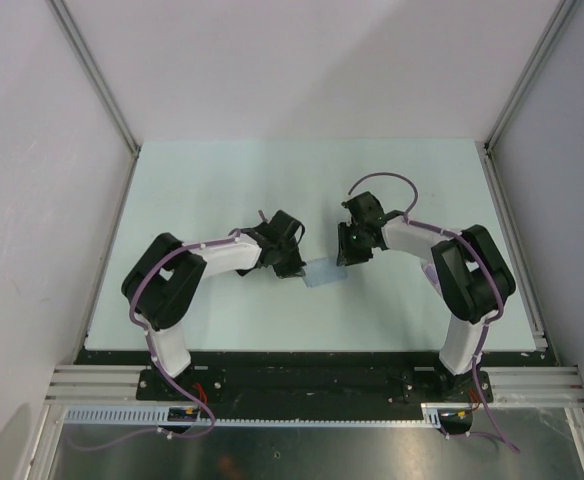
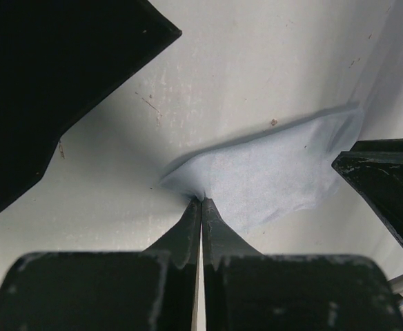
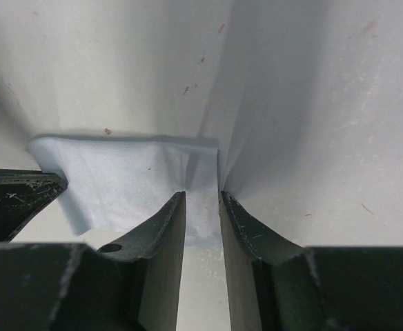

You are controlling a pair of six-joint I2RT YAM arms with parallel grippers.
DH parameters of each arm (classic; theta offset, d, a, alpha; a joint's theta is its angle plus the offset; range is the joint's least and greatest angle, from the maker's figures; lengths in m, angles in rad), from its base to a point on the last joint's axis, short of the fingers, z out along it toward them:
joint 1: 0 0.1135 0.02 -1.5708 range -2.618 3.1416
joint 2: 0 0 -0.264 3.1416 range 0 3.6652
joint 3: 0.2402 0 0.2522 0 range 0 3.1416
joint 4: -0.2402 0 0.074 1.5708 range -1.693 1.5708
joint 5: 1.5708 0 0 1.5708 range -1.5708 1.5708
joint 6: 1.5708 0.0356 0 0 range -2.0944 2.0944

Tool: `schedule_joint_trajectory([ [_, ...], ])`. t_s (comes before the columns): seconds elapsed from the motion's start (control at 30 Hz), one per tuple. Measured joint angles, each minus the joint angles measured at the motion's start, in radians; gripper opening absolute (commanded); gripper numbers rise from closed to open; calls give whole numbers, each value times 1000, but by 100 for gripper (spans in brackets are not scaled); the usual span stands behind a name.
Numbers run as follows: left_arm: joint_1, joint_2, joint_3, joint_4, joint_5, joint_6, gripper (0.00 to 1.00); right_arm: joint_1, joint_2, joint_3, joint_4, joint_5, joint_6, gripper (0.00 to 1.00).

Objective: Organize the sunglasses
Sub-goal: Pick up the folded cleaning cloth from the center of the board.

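The sunglasses are out of view in every frame. A light blue cloth (image 1: 324,273) lies flat on the table between my two grippers. My left gripper (image 1: 297,272) is shut on the cloth's left corner, and the fabric (image 2: 270,169) puckers where the left gripper's tips (image 2: 201,201) pinch it. My right gripper (image 1: 344,262) stands open at the cloth's opposite edge. In the right wrist view a strip of the cloth (image 3: 125,176) lies in the gap of the right gripper (image 3: 202,196), untouched by the fingers. Each wrist view shows the other gripper at the frame's edge.
The pale table (image 1: 222,190) is bounded by white walls and aluminium rails (image 1: 512,240) at the sides. The arm bases sit on a black bar (image 1: 312,375) at the near edge.
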Motion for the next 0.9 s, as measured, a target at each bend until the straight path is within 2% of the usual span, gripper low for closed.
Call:
schedule_joint_trajectory([
  [0.13, 0, 0, 0, 1, 2, 6, 0, 14, 10, 7, 1, 11, -3, 24],
  [0.23, 0, 0, 0, 1, 3, 6, 0, 20, 13, 11, 0, 18, -5, 11],
  [0.27, 0, 0, 0, 1, 3, 6, 0, 21, 14, 11, 0, 25, -5, 3],
  [0.3, 0, 0, 0, 1, 4, 6, 0, 21, 14, 11, -1, 29, -5, 1],
  [0.9, 1, -3, 8, -9, -5, 68, 0, 30, 0, 11, -3, 52, -5, 0],
])
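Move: The left hand already pinches the folded cloth at its left end, the cloth's middle lying about 4 cm to the right and roughly level fore and aft. The open right fingers stand low at its far right corner, its middle some 3 cm to that hand's left and 2 cm back. The black case lies about 12 cm to the left of the left hand and 3 cm ahead; the sunglasses are about 22 cm to the right of the right hand and 4 cm back. Sinking a scant half centimetre and easing slightly to its left, the right hand shuts its fingers from about a third open and pinches the cloth's far right corner. Holding that grip, it then starts back up, by about half a centimetre. The left hand keeps its pinch on the other end, all but still. ##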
